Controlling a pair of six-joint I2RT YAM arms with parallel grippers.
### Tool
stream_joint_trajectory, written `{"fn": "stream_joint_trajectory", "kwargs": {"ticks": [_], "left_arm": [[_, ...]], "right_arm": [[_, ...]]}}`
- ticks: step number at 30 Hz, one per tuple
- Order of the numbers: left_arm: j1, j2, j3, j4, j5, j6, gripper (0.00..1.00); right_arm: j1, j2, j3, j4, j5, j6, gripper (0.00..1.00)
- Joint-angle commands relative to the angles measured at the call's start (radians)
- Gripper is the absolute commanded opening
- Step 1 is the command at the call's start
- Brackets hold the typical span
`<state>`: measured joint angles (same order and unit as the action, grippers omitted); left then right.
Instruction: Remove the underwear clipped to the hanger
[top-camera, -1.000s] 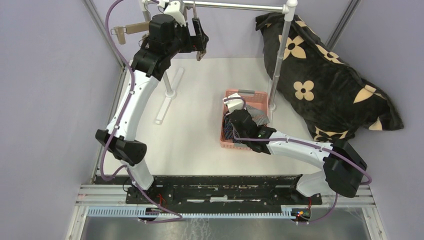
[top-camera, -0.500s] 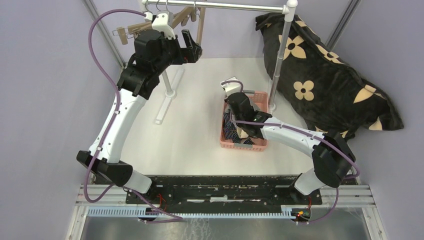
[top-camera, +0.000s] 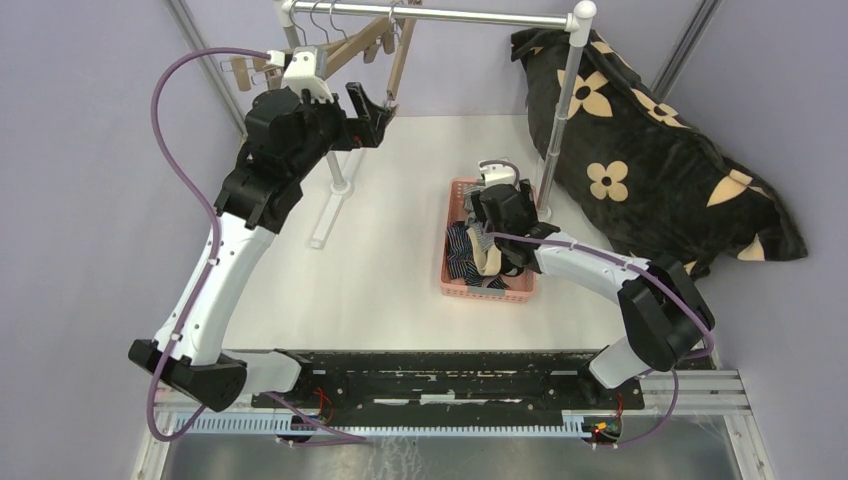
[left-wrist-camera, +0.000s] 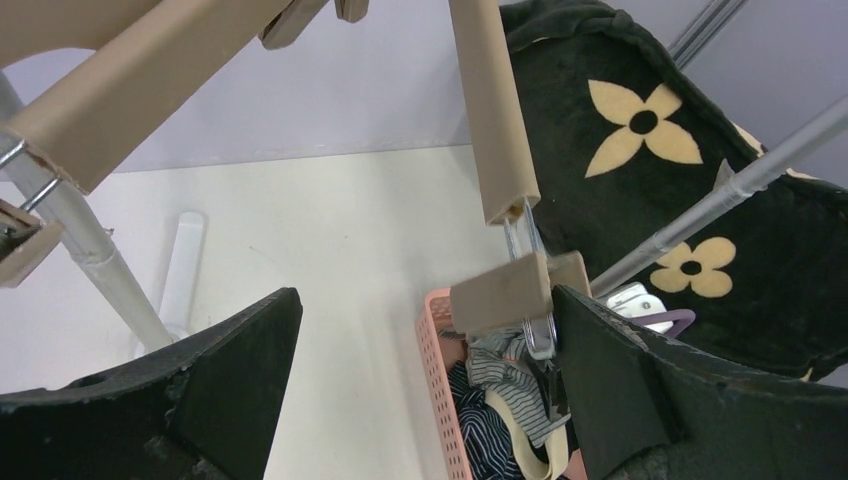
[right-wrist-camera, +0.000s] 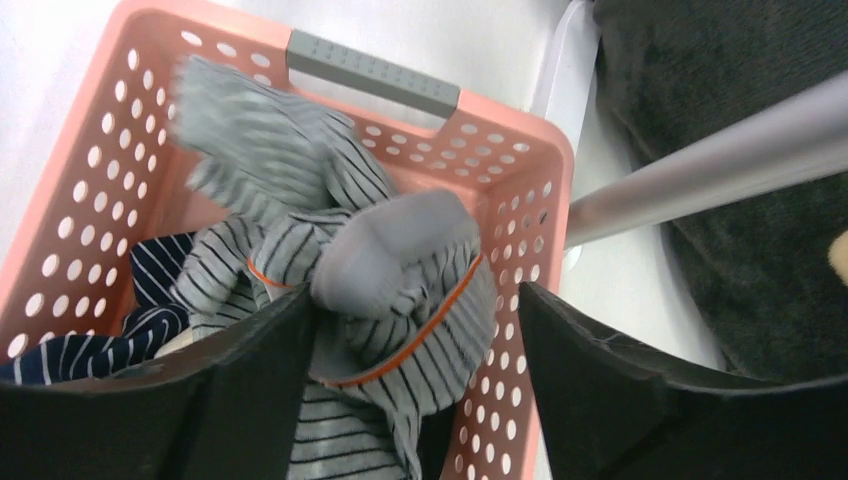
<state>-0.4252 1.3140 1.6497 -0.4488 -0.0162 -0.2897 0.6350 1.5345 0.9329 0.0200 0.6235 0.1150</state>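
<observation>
Several wooden hangers (top-camera: 352, 42) hang on the rail; their clips show no cloth. One hanger's bar (left-wrist-camera: 490, 100) and bare clip (left-wrist-camera: 500, 293) hang just in front of my left gripper (left-wrist-camera: 425, 295), which is open and holds nothing; from above, the left gripper (top-camera: 372, 108) is just below the rail. The underwear lies in the pink basket (top-camera: 450, 250): a grey-and-white striped pair (right-wrist-camera: 340, 240), a navy striped pair (right-wrist-camera: 150, 330) and a beige waistband (left-wrist-camera: 525, 440). My right gripper (right-wrist-camera: 415, 295) stands open over the basket, the grey striped pair loose between its fingers, against the left one.
The rack's upright pole (top-camera: 560, 110) stands just right of the basket, with its white foot (top-camera: 335, 195) to the left. A large black flower-print cushion (top-camera: 640, 160) fills the right side. The basket's grey handle (right-wrist-camera: 372, 72) is at its far rim.
My right gripper has opened and let the grey striped pair drop into the basket, moving toward its far end. My left arm has drawn back leftward from the hangers.
</observation>
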Motion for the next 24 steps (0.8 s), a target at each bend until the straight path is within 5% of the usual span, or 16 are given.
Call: {"fn": "stream_joint_trajectory", "kwargs": {"ticks": [1,16,24], "left_arm": [[0.004,-0.087,-0.050,0.050,0.020,0.014,0.99],[0.004,-0.324,-0.241,0.107,0.015,0.029,0.99],[0.005,-0.476,-0.362,0.106,-0.030,0.035,0.99]], "right_arm": [[0.006,-0.050,-0.012,0.043,0.000,-0.005,0.84],[0.006,-0.435,-0.031,-0.101,-0.083,-0.044,0.92],[0.005,-0.707,-0.127,-0.191,0.094,0.002,1.00]]}}
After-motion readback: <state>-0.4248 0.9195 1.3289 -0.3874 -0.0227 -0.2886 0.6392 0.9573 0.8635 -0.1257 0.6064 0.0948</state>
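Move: The striped underwear that the right gripper is letting go of lies just below it, about 1 cm ahead, 2 cm left and 8 cm down. The basket's middle is some 5 cm back, 3 cm left and 8 cm down, and the rack's right post stands about 3 cm ahead and 9 cm to the right. From the left gripper, that underwear is roughly 2 cm ahead, 25 cm right and 38 cm down; the nearest hanger's clip is about 3 cm ahead and 4 cm right, level with it. Open the right gripper the rest of the way and, after a brief stay over the basket, lift it about 15 cm off the striped underwear, tipping the fingers up some 15 degrees as you draw back and, late on, to the right. Meanwhile pull the wide-open left gripper back roughly 9 cm and a little left, away from the empty hangers. ##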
